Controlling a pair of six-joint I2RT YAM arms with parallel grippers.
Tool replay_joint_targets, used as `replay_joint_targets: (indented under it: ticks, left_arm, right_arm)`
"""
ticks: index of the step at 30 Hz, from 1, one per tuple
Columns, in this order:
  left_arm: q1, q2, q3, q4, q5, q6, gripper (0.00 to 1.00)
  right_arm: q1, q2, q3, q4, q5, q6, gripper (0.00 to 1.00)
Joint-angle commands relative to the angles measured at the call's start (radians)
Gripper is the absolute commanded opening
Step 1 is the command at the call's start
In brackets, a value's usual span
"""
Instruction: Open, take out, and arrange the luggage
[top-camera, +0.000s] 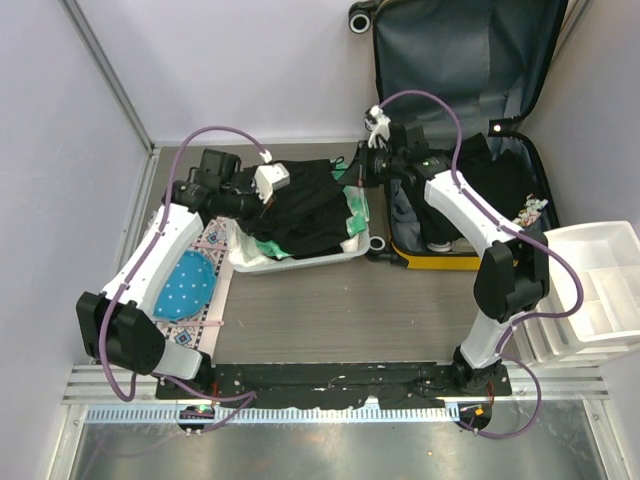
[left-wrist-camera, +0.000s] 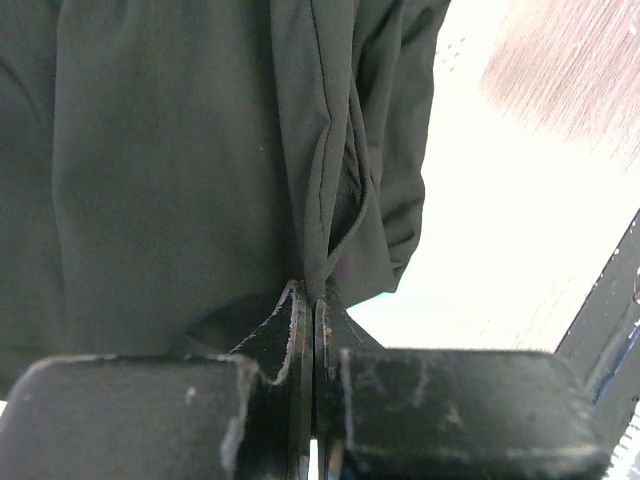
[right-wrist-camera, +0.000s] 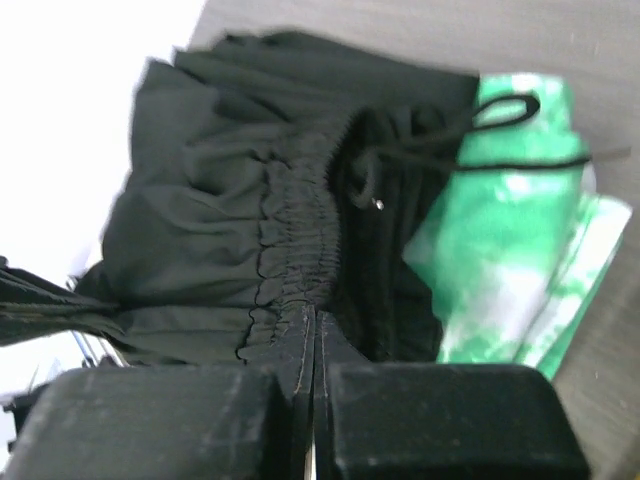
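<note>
The yellow luggage lies open at the back right, its grey-lined lid upright against the wall and clothes still inside. A black garment is heaped over the white basket. My left gripper is over the basket's left side. In the left wrist view it is shut on a fold of the black garment. My right gripper is at the garment's right end. In the right wrist view it is shut on the gathered elastic waistband.
A green and white garment lies under the black one in the basket. White drawer bins stand at the right edge. A blue dotted item rests on a patterned cloth at the left. Walls close in left and behind.
</note>
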Motion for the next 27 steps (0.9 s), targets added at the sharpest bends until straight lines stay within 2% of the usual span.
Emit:
replay_joint_targets:
  ticks: [1,5,8,11,12,14,15,18,22,27]
  left_arm:
    - [0.004,0.012,-0.05,-0.047,-0.012,0.036,0.0]
    - [0.006,0.066,-0.067,-0.048,-0.022,0.031,0.0]
    - [0.012,0.084,-0.11,0.016,-0.048,0.007,0.0]
    - [0.024,0.098,-0.116,0.041,-0.03,-0.024,0.21]
    - [0.027,0.098,-0.092,0.027,-0.001,-0.019,0.41]
    - [0.041,0.08,-0.062,-0.044,0.097,0.005,0.53]
    - [0.047,0.062,-0.041,-0.06,0.13,0.017,0.61]
    - [0.072,-0.029,-0.022,-0.096,0.236,0.024,0.72]
    - [0.08,-0.107,0.014,-0.052,0.257,-0.039,0.77]
    - [0.08,-0.084,0.076,0.128,0.19,-0.215,0.87]
  right_arm:
    - [0.012,-0.004,-0.077,-0.082,0.027,-0.103,0.01]
    - [0.024,0.013,-0.14,-0.092,0.09,-0.143,0.01]
    - [0.024,0.028,-0.171,-0.03,0.145,-0.144,0.01]
    - [0.024,0.064,-0.129,-0.018,0.144,-0.164,0.01]
    - [0.024,0.062,-0.112,-0.032,0.12,-0.192,0.02]
    - [0.021,0.051,-0.057,-0.076,0.078,-0.212,0.19]
    - [0.018,0.038,-0.045,-0.084,0.048,-0.223,0.37]
    - [0.012,-0.037,-0.033,-0.098,0.009,-0.249,0.58]
    - [-0.013,-0.111,-0.002,-0.128,-0.02,-0.284,0.7]
    - [-0.154,-0.091,0.09,-0.255,0.058,-0.348,0.72]
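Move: Both hands already hold the black garment stretched over the white basket. The basket's middle is about 8 cm right of the left hand, level fore and aft, some 13 cm below; from the right hand it is roughly 12 cm left, 8 cm back, 16 cm below. The green-white cloth shows some 8 cm back of the right hand, directly in line; the open suitcase's base centres about 29 cm right and 7 cm back of it. Both hands lower the black garment onto the basket, about 7 cm left, 10 cm right, open, and rise clear. ##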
